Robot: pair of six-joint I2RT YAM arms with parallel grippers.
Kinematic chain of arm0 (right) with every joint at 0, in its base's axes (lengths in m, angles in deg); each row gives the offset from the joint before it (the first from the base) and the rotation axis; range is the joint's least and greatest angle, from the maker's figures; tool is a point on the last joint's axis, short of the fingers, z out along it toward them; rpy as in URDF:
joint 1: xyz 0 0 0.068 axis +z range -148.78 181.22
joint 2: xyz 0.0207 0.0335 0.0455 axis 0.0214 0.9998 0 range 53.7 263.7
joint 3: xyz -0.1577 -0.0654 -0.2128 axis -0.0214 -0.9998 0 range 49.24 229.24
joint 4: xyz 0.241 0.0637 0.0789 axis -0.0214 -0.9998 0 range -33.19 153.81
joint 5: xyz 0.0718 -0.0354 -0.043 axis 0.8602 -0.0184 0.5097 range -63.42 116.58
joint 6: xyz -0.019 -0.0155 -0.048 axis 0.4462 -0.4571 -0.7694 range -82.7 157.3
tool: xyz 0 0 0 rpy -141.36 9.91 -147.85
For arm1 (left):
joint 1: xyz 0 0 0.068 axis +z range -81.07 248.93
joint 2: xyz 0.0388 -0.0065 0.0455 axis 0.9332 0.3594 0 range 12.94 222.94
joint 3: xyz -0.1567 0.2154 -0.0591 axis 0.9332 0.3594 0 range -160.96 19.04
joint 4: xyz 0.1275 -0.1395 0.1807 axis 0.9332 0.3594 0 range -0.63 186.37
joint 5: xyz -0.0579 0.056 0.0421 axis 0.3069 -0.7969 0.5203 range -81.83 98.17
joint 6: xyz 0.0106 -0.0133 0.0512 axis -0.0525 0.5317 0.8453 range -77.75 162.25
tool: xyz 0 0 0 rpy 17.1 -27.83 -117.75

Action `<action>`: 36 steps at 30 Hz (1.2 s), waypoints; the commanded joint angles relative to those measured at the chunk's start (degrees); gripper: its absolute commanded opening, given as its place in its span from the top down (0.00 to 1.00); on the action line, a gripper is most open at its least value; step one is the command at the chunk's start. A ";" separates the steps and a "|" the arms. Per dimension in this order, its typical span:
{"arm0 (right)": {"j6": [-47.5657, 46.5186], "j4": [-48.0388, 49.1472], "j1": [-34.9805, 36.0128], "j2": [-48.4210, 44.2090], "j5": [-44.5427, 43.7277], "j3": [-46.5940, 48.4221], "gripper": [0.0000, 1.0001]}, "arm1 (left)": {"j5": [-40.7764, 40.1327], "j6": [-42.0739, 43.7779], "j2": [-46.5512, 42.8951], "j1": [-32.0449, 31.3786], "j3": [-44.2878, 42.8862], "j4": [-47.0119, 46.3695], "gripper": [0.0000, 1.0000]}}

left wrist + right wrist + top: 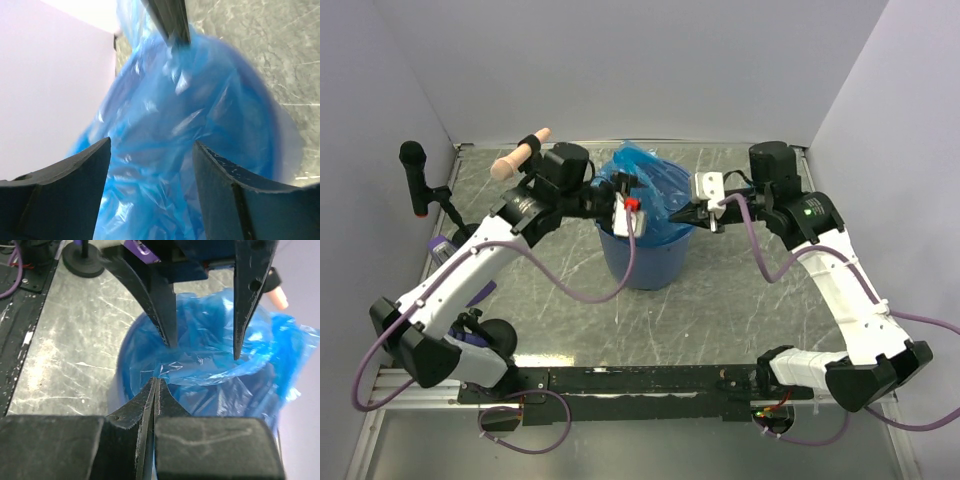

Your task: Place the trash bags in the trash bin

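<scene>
The trash bin (645, 262) stands mid-table with a blue trash bag (655, 185) bunched over its mouth. My left gripper (625, 205) hovers at the bin's left rim, open, its fingers (160, 300) spread above the film. In the left wrist view the bag (160, 130) fills the gap between the open gripper (152, 150) jaws without being pinched. My right gripper (688, 216) is at the bin's right rim. In the right wrist view its tips (156, 381) are pressed together on the edge of the bag (215, 355), just inside the bin's rim (125, 360).
A black microphone on a stand (415, 175) stands at the far left. A beige handle (520, 157) lies behind the left arm. A round black base (490, 335) sits near the left arm's base. Grey walls close in the back and both sides.
</scene>
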 commanded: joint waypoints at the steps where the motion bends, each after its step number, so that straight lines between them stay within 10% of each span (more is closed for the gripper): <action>1: -2.63 2.31 1.62 -2.14 -0.97 -2.36 1.00 | 0.45 7.63 -3.11 -1.37 -2.36 -3.53 0.30; 11: -7.38 2.49 3.73 -5.66 -4.22 -5.00 1.00 | 3.80 20.81 16.39 -1.28 -39.19 40.94 0.31; 28: -11.86 1.17 6.28 -7.07 -7.03 -6.15 1.00 | 0.29 30.38 26.07 -1.99 -45.09 46.31 0.36; 36: -13.36 0.74 6.28 -6.45 -7.91 -6.76 1.00 | -2.17 33.39 24.50 -2.60 -41.49 46.24 0.67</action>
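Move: The free edge of the trash bag's mouth hangs just under the left hand, about 1 cm ahead, 2 cm to its right and 3 cm below its open fingers. The trash bin's middle is level fore and aft with that hand, 2 cm to its right and about 20 cm down. From the right hand, already pinching the film, that free edge lies 6 cm ahead and 5 cm left; the bin's middle is 5 cm ahead, 6 cm left and about 20 cm below. Up some 8 cm and back down about 10, the left hand dips over the bin, drifting slightly right and forward. Its fingertips tip down some 20 degrees and swing clockwise towards the right hand as they begin closing around the bag's edge. The right hand keeps its pinch, easing about 2 cm back and slightly down and rolling about its fingers. ##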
